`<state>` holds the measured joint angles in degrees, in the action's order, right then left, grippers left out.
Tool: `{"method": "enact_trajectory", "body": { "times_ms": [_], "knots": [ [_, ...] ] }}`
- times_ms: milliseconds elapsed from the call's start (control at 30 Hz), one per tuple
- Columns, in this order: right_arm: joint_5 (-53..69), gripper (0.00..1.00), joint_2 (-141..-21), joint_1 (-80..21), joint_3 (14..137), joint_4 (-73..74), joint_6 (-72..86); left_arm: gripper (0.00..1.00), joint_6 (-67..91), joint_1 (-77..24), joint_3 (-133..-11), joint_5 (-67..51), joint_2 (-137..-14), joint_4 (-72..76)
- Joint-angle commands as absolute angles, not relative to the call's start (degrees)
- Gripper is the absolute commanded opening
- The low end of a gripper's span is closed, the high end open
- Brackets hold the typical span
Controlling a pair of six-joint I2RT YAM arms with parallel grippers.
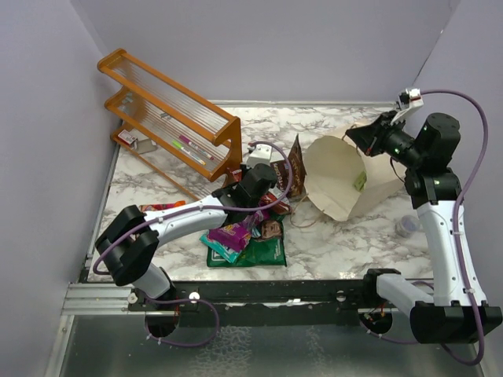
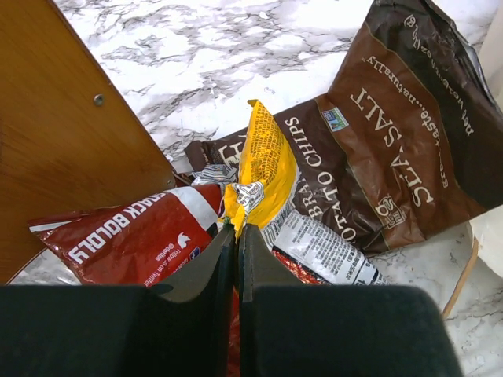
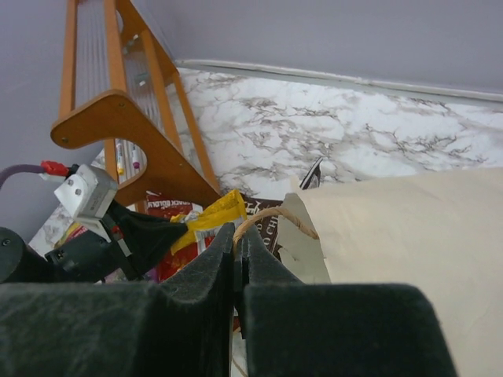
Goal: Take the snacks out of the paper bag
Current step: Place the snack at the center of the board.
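Observation:
The beige paper bag (image 1: 346, 182) lies tipped on the marble, its mouth toward the left. My right gripper (image 1: 352, 133) holds its handle; in the right wrist view the gripper (image 3: 238, 232) is shut on the brown string handle (image 3: 277, 214) beside the bag's wall (image 3: 393, 236). Snacks lie in a pile left of the bag: a green packet (image 1: 250, 253), a purple one (image 1: 230, 233) and a dark brown chips bag (image 1: 297, 163). My left gripper (image 2: 236, 229) is shut on the corner of a yellow packet (image 2: 269, 165), between a red packet (image 2: 134, 239) and the brown chips bag (image 2: 393, 141).
An orange wooden slatted rack (image 1: 169, 118) with pens (image 1: 193, 147) stands at the back left, close to my left gripper. A small clear cap (image 1: 406, 226) sits on the table right of the bag. Purple walls close in the left, back and right sides.

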<state>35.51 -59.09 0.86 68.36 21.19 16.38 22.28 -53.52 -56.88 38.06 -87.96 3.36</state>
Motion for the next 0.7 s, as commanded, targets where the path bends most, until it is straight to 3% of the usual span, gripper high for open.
{"method": "enact_trajectory", "body": {
  "times_ms": [0,267,433,533,667],
  "knots": [
    [35.1,0.01,-59.9,1.1,73.9,15.8,18.6,0.0,25.6,-52.7,-57.3,35.8,-88.1,3.4],
    [35.5,0.01,-69.7,1.1,85.3,13.9,10.8,0.0,29.4,-52.3,-55.6,33.6,-87.0,2.3],
    [50.3,0.01,-76.8,1.1,93.2,17.0,10.5,0.0,30.6,-52.3,-54.6,33.0,-86.5,2.2],
    [59.5,0.01,-77.5,1.1,91.4,12.1,14.7,0.01,31.0,-52.2,-54.8,32.6,-86.8,2.2],
    [61.7,0.01,-75.2,1.1,85.7,10.2,17.8,0.04,31.1,-52.2,-55.4,32.0,-87.0,2.0]
  ]
}}
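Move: The left hand still holds the yellow snack. The silver-backed snack on the pile lies about 4 cm ahead of it, 2 cm right and 7 cm below. The red snack is level with this hand, about 7 cm left and 7 below, and the brown chips bag is some 8 cm ahead, 9 right and 8 below. From the right hand, which still grips the paper bag's handle, the bag's middle is level fore and aft, 2 cm right and roughly 18 below. Up and forward, quickly, the right hand hauls the paper bag by its handle, rising almost 9 cm and reaching about 6 forward, then swings some 3 cm left, easing slightly back and down as it turns counter-clockwise. Meanwhile the left hand sinks about 2 cm towards the pile, fingers tipping slightly further down and still pinching the yellow snack. ##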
